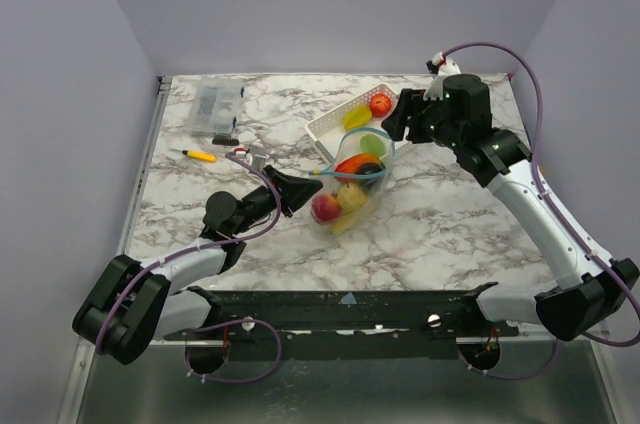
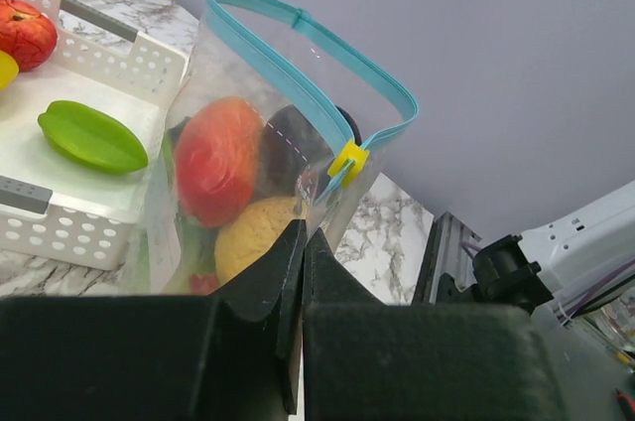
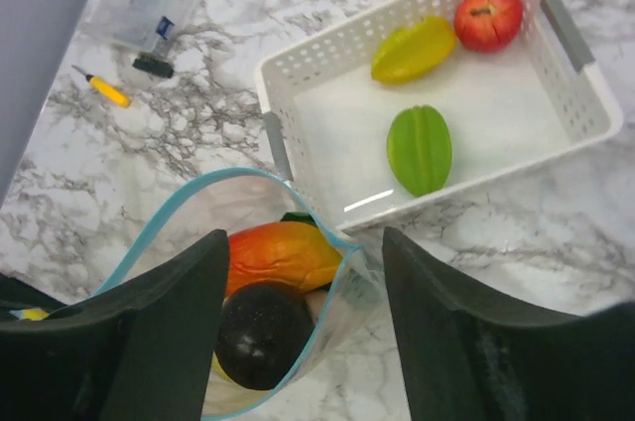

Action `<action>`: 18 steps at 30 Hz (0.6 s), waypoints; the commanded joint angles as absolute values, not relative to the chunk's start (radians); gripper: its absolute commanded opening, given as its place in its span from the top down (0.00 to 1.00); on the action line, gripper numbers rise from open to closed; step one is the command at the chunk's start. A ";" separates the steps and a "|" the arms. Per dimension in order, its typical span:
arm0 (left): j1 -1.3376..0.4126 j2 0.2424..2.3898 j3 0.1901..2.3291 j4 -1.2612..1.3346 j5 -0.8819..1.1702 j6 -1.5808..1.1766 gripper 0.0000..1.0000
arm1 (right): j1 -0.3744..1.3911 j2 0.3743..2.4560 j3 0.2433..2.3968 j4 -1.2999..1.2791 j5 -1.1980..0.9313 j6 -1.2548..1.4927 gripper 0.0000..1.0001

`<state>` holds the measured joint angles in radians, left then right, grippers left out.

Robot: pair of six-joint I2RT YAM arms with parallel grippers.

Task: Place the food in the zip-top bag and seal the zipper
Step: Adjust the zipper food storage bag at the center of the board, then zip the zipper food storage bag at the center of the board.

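Note:
The clear zip-top bag point(image 1: 350, 194) stands open beside the basket, its blue-green zipper point(image 2: 298, 54) ringing the mouth with a yellow slider point(image 2: 347, 159). Inside are a red-orange piece point(image 3: 283, 252), a dark round piece point(image 3: 263, 332) and a yellow piece point(image 2: 253, 232). My left gripper point(image 1: 312, 182) is shut on the bag's side edge point(image 2: 303, 237). My right gripper point(image 1: 392, 124) is open and empty, hovering above the bag's mouth point(image 3: 308, 327). A green starfruit point(image 3: 419, 148), a yellow starfruit point(image 3: 412, 49) and a red apple point(image 3: 488, 16) lie in the basket.
The white perforated basket point(image 3: 337, 52) touches the bag's far side. A small clear hard box point(image 1: 217, 107) and a yellow-handled tool point(image 1: 200, 155) lie at the back left. The table's metal rail point(image 2: 446, 252) shows beyond the bag.

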<state>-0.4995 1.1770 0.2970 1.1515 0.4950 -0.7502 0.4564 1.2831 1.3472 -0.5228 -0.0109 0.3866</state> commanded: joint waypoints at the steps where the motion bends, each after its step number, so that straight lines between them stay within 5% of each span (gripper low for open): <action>1: -0.497 1.167 0.310 1.194 0.530 -0.778 1.00 | 0.460 1.258 1.422 -0.484 -0.143 0.093 0.31; 7: -0.497 1.164 0.323 1.189 0.561 -0.793 1.00 | 0.491 1.213 1.345 -0.297 -0.691 -0.160 0.19; 11: -0.497 1.152 0.324 1.166 0.561 -0.781 1.00 | 0.503 1.250 1.364 -0.402 -1.001 -0.443 0.14; 18: -0.497 1.128 0.316 1.147 0.560 -0.763 1.00 | 0.656 1.440 1.589 -0.761 -0.939 -0.714 0.17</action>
<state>-0.4995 1.1606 0.2974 1.1263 0.5362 -0.7818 0.5774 1.3529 1.4902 -0.5247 -0.8886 -0.4744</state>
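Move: The right hand, freshly clear of the bag mouth, is some 19 cm to the right of the yellow slider at the zipper's left end, which lies about 10 cm back and 5 cm lower. The mouth's free right corner is about 3 cm back, 1 cm left and 5 cm down; the mango in the bag sits some 9 cm left, 5 cm back; the white basket's middle lies about 9 cm ahead, 6 cm left. From the left hand, the slider is roughly 2 cm right, 1 cm ahead. Swinging left and back in an arc, the right hand rises first and then travels about 15 cm across above the bag towards the yellow slider beside the left fingertips. It turns some 70 degrees counter-clockwise until the fingers point left and tip up flatter, while they open still wider, touching nothing at the end. The left hand keeps its pinch on the zipper end, easing barely 1 cm back. ##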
